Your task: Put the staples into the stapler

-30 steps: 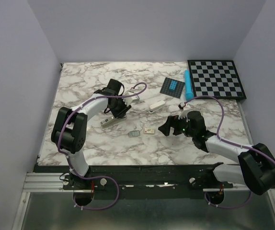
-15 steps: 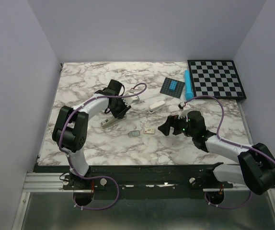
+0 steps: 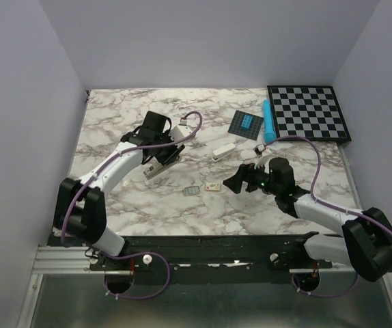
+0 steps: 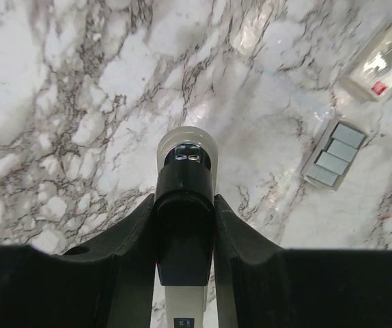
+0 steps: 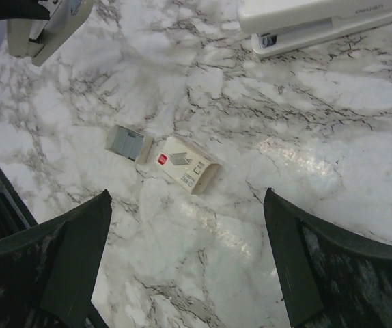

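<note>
The stapler [image 4: 186, 225] is a slim, light beige body. My left gripper [image 4: 186, 201] is shut on its sides. From above, the stapler [image 3: 154, 171] pokes out below the left gripper [image 3: 160, 158], left of centre. The staples are a small grey strip [image 3: 191, 191] [image 4: 332, 156] [image 5: 129, 142] lying beside their white box [image 3: 214, 186] [image 4: 380, 61] [image 5: 186, 162]. My right gripper [image 3: 235, 183] [image 5: 187, 195] hangs wide open just right of the box, holding nothing. The held stapler [image 5: 42, 31] shows at the right wrist view's top left.
A white oblong block [image 3: 223, 150] [image 5: 312, 20] lies behind the box. At the back right are a checkerboard [image 3: 309, 113], a blue cylinder [image 3: 268, 121] and a dark square pad [image 3: 245, 123]. Walls close the table's left, back and right sides.
The left arm has swung its elbow outward to the left and turned its wrist, lifting the gripped stapler higher. The right arm has barely moved.
</note>
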`<state>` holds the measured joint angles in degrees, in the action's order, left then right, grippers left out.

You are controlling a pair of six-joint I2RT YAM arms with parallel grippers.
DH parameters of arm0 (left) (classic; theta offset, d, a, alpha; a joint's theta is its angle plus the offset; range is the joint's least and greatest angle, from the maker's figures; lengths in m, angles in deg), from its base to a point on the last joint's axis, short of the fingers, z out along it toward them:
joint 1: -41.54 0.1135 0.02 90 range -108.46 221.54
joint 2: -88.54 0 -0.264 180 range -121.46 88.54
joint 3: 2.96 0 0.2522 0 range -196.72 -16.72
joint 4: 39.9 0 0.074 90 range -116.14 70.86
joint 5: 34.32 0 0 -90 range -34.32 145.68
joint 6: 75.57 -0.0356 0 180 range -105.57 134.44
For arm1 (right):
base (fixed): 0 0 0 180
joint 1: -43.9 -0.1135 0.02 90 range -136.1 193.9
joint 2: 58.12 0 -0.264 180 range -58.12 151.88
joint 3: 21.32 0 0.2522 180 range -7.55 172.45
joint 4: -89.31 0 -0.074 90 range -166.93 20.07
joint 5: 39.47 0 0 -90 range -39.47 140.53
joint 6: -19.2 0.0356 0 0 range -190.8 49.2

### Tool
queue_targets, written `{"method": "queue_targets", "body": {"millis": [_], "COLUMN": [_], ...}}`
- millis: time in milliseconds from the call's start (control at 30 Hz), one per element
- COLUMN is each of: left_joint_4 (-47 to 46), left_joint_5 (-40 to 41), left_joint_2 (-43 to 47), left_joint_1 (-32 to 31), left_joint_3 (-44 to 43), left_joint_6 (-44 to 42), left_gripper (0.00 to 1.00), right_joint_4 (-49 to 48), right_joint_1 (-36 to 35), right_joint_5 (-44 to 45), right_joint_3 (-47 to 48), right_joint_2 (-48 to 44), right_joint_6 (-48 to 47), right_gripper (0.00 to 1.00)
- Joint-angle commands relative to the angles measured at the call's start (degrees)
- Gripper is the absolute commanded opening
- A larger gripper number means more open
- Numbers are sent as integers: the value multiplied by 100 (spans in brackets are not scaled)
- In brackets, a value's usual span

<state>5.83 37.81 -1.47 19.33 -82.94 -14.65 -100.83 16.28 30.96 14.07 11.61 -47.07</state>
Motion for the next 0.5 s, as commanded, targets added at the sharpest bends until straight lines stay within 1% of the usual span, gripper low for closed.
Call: {"method": "queue_targets", "body": {"millis": [0,100,133,167,267,300,333,400,433,467], "left_joint_4": [-533,-937,-1268,-1437,-2140,-2325,-2692,-3010,-3160,-3327], "left_joint_5": [151,204,205,187,134,143,117,187,213,257], "left_joint_2": [1124,1634,1767,1890,2304,2470,2541,2664,2682,2691], "left_joint_1": [-396,-669,-853,-924,-1275,-1372,-1451,-1715,-1803,-2021], "left_joint_3": [266,574,688,898,1329,1435,1514,1681,1699,1700], "left_joint_6": [780,1473,1667,2034,2485,2773,2889,3258,3312,3347], "left_gripper": [0,0,0,0,0,0,0,0,0,0], "right_joint_4": [-88,-167,-150,-150,-124,-106,-123,-115,-89,-62], "right_joint_1": [37,19,11,2,-16,-16,-33,-42,-42,-51], "right_joint_5": [-240,-337,-319,-310,-336,-345,-345,-337,-284,-267], "right_joint_3": [219,272,333,359,465,483,491,509,509,509], "right_joint_2": [-372,-522,-627,-689,-882,-926,-979,-1111,-1172,-1225], "right_joint_6": [334,641,712,808,1054,1125,1186,1353,1397,1459], "right_gripper": [100,100,100,100,100,99,99,99,98,98]}}
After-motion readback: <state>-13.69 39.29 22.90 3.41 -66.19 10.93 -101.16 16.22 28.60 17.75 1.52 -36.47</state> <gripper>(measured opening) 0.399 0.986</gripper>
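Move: The grey staple tray lies some 8 cm back and 7 cm to the right of my left hand, about 8 cm below it. Beyond it is the staple box, roughly 14 cm right and 6 cm back of that hand; the white stapler lies about 18 cm right and 7 cm ahead. From my right hand the tray is about 17 cm left and 2 cm ahead, some 7 cm lower. Keeping my left grip on the opened stapler, already off the table, I lift it about 8 cm, mostly early on, and carry it back and to the right, some 8 cm each way, over the staple tray towards my right hand, swinging the fingers up about 25 degrees to point more to the right. My empty right hand rises about 9 cm, fingers still wide, levelling off. ##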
